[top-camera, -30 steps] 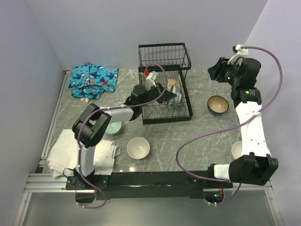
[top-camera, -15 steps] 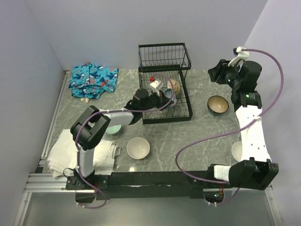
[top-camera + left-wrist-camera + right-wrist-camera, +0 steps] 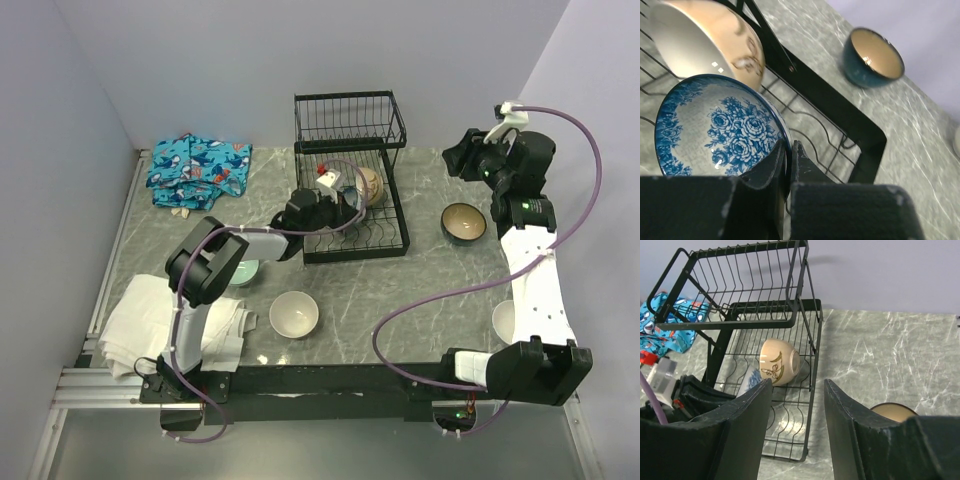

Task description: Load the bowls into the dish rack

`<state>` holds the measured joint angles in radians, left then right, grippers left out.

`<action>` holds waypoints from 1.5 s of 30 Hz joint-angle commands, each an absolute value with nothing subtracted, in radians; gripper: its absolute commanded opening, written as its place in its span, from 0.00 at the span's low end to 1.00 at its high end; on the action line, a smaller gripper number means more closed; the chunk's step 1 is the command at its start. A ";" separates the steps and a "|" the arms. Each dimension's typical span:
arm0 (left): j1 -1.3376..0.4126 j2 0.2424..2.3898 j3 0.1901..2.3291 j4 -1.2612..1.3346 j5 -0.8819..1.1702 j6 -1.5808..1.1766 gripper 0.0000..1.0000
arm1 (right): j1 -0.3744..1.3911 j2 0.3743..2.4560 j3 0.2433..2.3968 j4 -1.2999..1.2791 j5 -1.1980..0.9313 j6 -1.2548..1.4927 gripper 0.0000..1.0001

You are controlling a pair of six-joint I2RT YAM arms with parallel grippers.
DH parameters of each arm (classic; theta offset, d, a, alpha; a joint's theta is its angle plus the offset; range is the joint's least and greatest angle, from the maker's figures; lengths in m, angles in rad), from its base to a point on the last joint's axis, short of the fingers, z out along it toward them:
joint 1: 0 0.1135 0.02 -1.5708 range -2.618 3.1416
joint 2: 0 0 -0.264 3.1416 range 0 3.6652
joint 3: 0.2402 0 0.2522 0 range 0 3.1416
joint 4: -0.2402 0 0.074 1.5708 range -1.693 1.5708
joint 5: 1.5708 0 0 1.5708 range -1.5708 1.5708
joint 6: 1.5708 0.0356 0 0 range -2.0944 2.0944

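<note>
The black wire dish rack (image 3: 396, 222) stands at the back middle. A cream bowl with a leaf pattern (image 3: 371, 183) lies on its side inside it. My left gripper (image 3: 335, 207) is shut on the rim of a blue-and-white bowl (image 3: 720, 125), held tilted over the rack's bars next to the cream bowl (image 3: 705, 40). My right gripper (image 3: 797, 385) is open and empty, high above the table right of the rack. A brown bowl (image 3: 464, 222) sits right of the rack. A cream-white bowl (image 3: 294, 313), a pale green bowl (image 3: 241, 272) and a white bowl (image 3: 503, 318) sit on the table.
A blue patterned cloth (image 3: 197, 170) lies at the back left. A white towel (image 3: 150, 325) lies at the front left under the left arm. Walls close in the back and both sides. The rack's upright back section (image 3: 740, 290) rises behind its base.
My left gripper has shifted a little toward me and lower inside the rack with the blue-and-white bowl, and its elbow has swung right. The right arm has barely moved.
</note>
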<state>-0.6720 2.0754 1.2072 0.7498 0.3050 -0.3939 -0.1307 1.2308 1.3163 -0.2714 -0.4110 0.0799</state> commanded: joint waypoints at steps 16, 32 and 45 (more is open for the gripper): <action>-0.617 2.154 1.387 0.848 0.231 -0.423 0.01 | -0.124 1.310 1.419 -0.273 -0.396 0.078 0.51; -0.522 2.315 1.428 1.262 0.422 -0.980 0.01 | -0.045 1.342 1.440 -0.314 -0.338 0.009 0.51; -0.538 2.347 1.462 1.151 0.335 -0.963 0.01 | -0.014 1.318 1.393 -0.299 -0.322 -0.032 0.51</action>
<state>-0.5274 2.3428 1.3819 1.1355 0.3756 -0.9482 -0.0177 1.3430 1.4052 -0.3290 -0.3325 -0.0212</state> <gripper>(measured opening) 0.079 0.513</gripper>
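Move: The left hand, still gripping the blue-and-white bowl by its rim, has the rack spot for it about 8 cm ahead, 1 cm left and 3 cm lower. The tan bowl stands some 7 cm ahead and 5 cm right, slightly lower; the dark teal bowl about 28 cm right, 2 cm back and 8 cm lower. From the right hand, that spot lies roughly 10 cm ahead, 22 cm left and 26 cm below. Left hand carries the gripped blue-and-white bowl about 7 cm forward against the tan bowl, fingers tipping up 30 degrees. ##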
